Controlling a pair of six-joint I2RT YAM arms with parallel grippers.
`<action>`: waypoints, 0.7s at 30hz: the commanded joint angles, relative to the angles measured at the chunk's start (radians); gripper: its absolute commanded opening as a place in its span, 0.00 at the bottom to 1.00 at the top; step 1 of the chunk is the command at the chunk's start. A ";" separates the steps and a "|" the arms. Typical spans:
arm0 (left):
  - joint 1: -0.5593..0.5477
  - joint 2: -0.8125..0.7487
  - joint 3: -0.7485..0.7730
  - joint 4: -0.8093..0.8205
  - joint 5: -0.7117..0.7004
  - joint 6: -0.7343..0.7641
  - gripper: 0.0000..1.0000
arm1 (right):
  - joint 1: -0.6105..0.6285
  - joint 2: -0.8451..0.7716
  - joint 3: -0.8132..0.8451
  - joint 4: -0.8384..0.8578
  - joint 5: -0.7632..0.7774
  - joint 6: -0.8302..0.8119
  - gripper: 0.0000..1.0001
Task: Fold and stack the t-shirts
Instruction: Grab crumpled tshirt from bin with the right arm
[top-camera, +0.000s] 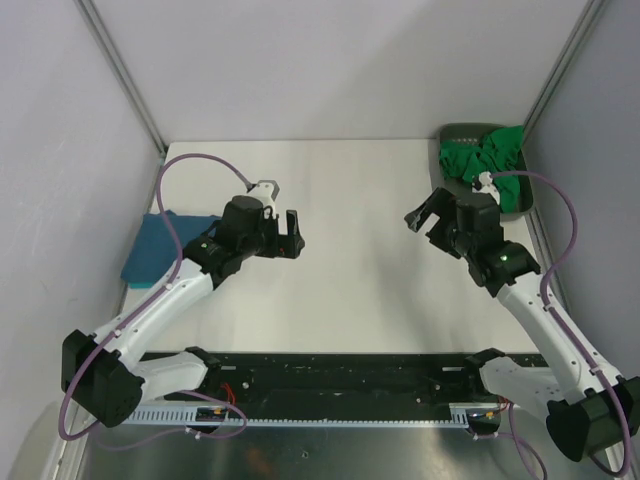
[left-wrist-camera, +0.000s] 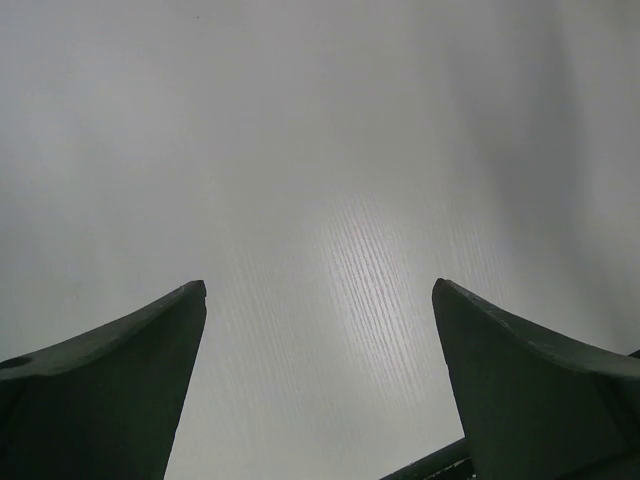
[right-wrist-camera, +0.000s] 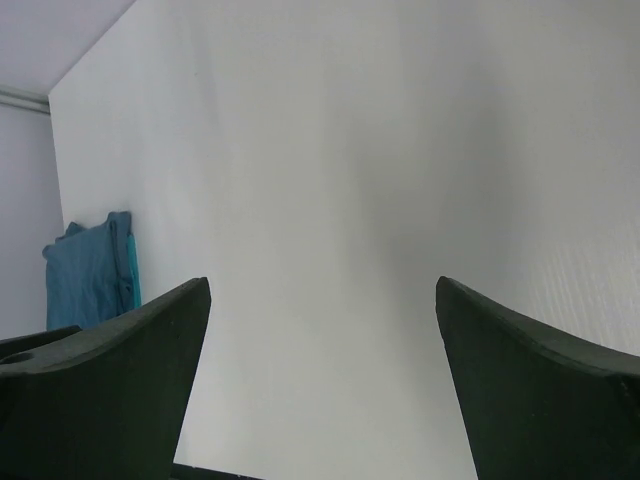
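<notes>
A teal blue t-shirt (top-camera: 152, 249) lies folded flat at the table's left edge, partly behind my left arm; the right wrist view shows the teal shirt (right-wrist-camera: 88, 271) far off at its left. A bright green t-shirt (top-camera: 482, 157) sits crumpled in the dark tray (top-camera: 522, 203) at the back right. My left gripper (top-camera: 287, 232) hovers open over bare table, right of the teal shirt, and its fingers (left-wrist-camera: 120, 370) frame nothing. My right gripper (top-camera: 424, 220) is open too, just in front of the tray, with nothing between its fingers (right-wrist-camera: 115, 370).
White walls close the table on the left, back and right. A black rail (top-camera: 340, 375) with both arm bases runs along the near edge. Purple cables (top-camera: 200, 160) loop off each arm.
</notes>
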 joint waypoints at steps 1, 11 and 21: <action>0.006 -0.030 -0.011 0.024 -0.025 0.010 0.99 | -0.005 0.006 0.001 -0.005 -0.010 -0.005 0.99; 0.006 -0.028 -0.013 0.024 0.004 0.024 0.99 | -0.086 0.158 0.026 0.117 -0.039 -0.067 0.99; 0.016 -0.004 -0.002 0.024 0.051 0.025 1.00 | -0.343 0.545 0.286 0.222 0.103 -0.159 0.99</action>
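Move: The green crumpled t-shirt lies in the bin, about 20 cm ahead of the right hand, 16 cm to its right and 18 cm below. The bin's middle is some 17 cm ahead, 16 cm right and 20 cm down. From the left hand, which takes no part, the green t-shirt is about 22 cm ahead, 45 cm right and 13 cm lower. The open right hand swings forward and right, about 15 cm in all, sinking towards the bin, turning slightly clockwise. ##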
